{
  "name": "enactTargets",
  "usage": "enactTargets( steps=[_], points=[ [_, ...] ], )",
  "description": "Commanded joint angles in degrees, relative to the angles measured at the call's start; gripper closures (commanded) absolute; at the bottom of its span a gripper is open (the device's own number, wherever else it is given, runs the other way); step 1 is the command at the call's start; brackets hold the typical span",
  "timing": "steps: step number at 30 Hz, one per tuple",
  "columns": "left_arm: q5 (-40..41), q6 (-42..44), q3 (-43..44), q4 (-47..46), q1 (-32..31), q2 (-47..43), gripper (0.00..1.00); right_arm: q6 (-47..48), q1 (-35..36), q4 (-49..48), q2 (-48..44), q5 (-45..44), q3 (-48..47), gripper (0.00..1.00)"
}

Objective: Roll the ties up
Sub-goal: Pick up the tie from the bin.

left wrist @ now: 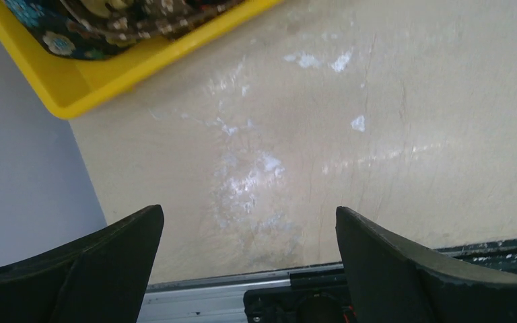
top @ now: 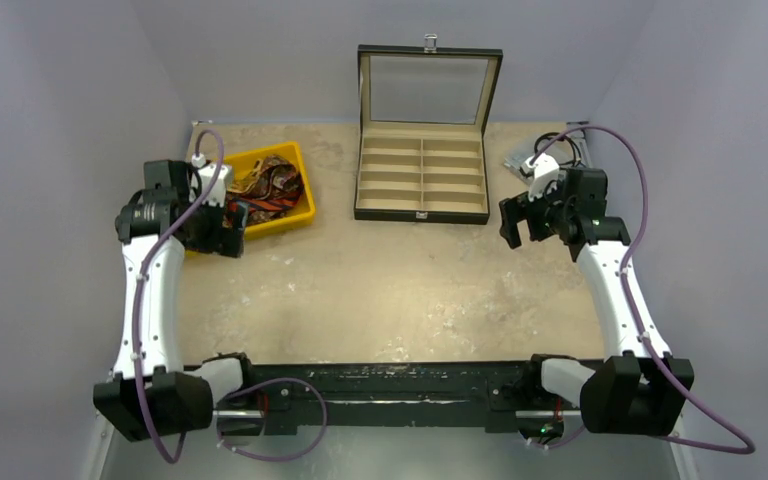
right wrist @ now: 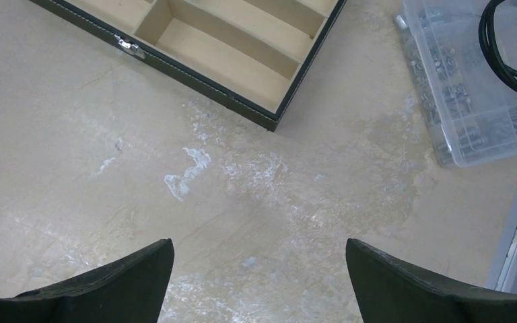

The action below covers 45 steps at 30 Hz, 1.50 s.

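The ties point(top: 270, 187) lie tangled in a yellow bin point(top: 305, 215) at the back left of the table; red-black striped and brown patterned fabric shows. In the left wrist view a dark floral tie point(left wrist: 74, 33) fills the bin's corner point(left wrist: 94, 87) at the upper left. My left gripper point(top: 222, 225) hovers at the bin's near left edge, open and empty point(left wrist: 249, 222). Over at the right side of the table my right gripper point(top: 522, 220) hangs above bare tabletop, open with nothing between its fingers point(right wrist: 259, 252).
An open black case point(top: 422, 180) with beige compartments stands at the back centre, lid up; its corner point(right wrist: 269, 118) shows in the right wrist view. A clear parts box point(right wrist: 471, 87) with a black cable point(right wrist: 505, 47) on it sits at the back right. Grey walls close in both sides.
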<state>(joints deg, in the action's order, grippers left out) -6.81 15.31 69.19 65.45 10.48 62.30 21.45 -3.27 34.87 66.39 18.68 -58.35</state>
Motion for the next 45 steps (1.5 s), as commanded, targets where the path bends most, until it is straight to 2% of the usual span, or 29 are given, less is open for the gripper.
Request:
enactTargets(
  steps=[1, 9, 12, 14, 18, 20, 24, 27, 31, 33, 36, 43, 45],
  points=[
    [-1.4, -3.3, 12.5, -4.0, 0.2, 9.7, 0.00, 1.4, 0.1, 1.2, -0.2, 0.5, -3.2, 0.02],
    [-12.8, -2.6, 36.1, -4.6, 0.2, 32.8, 0.00, 2.3, 0.0, 2.4, -0.6, -0.7, -2.8, 0.02],
    [-15.3, -3.0, 40.2, -7.1, -1.4, 39.4, 0.00, 2.7, 0.0, 2.8, -0.3, -1.7, -2.9, 0.02],
    [-13.2, -1.1, 41.2, -9.8, -3.7, 42.8, 0.02, 2.9, 0.0, 3.1, 0.1, -2.3, -3.1, 0.02],
    [-0.4, 5.9, 42.4, -15.1, -9.5, 50.3, 0.06, 3.2, 0.1, 4.2, 1.4, -3.4, -4.6, 0.02],
    [4.6, 8.8, 43.5, -17.8, -9.9, 54.0, 0.07, 3.1, 0.1, 4.9, 2.1, -3.6, -5.4, 0.02],
    [8.9, 11.5, 48.2, -20.3, -11.5, 60.6, 0.08, 3.1, 0.1, 5.7, 3.3, -4.2, -6.4, 0.02],
    [8.5, 12.9, 51.3, -19.7, -11.5, 64.7, 0.09, 2.9, 0.1, 5.8, 4.1, -4.5, -6.6, 0.02],
    [10.3, 16.0, 51.9, -20.7, -12.3, 68.7, 0.12, 3.0, 0.1, 5.6, 5.2, -5.4, -6.8, 0.02],
    [11.9, 16.5, 51.8, -21.6, -12.3, 69.7, 0.20, 3.1, 0.0, 5.6, 5.5, -5.8, -7.0, 0.02],
    [12.0, 17.0, 51.6, -22.5, -12.1, 69.6, 0.39, 3.3, 0.1, 5.7, 5.6, -5.9, -6.9, 0.02],
    [10.1, 17.1, 52.5, -23.6, -11.6, 66.7, 1.00, 3.3, 0.0, 6.0, 4.9, -5.2, -6.8, 0.02],
    [10.2, 16.9, 53.9, -22.7, -11.5, 66.0, 1.00, 3.6, 0.0, 6.2, 4.7, -5.1, -7.1, 0.02]
  ],
)
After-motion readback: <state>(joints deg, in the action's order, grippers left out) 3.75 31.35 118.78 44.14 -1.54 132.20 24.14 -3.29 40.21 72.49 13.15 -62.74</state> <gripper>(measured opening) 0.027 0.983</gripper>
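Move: The multicoloured patterned tie is some 32 cm ahead of the left hand, a centimetre or so to its right and about 13 cm below. It lies towards the far right end of the yellow bin, whose middle is roughly 23 cm ahead, 1 cm left and 15 cm down. The orange-striped tie lies around 20 cm ahead, 7 cm right, 14 cm down. From the right hand, the patterned tie is roughly 59 cm left, 23 cm ahead, 11 cm lower. The left fingers end up pinching the multicoloured patterned tie near the bin's far side. To get there the wide-open hand sweeps forward about 32 cm, first rising over the bin's near side, then plunging some 17 cm into the bin; the wrist turns about 20 degrees clockwise and rolls its left side up as much, and the fingers shut almost fully once down. ##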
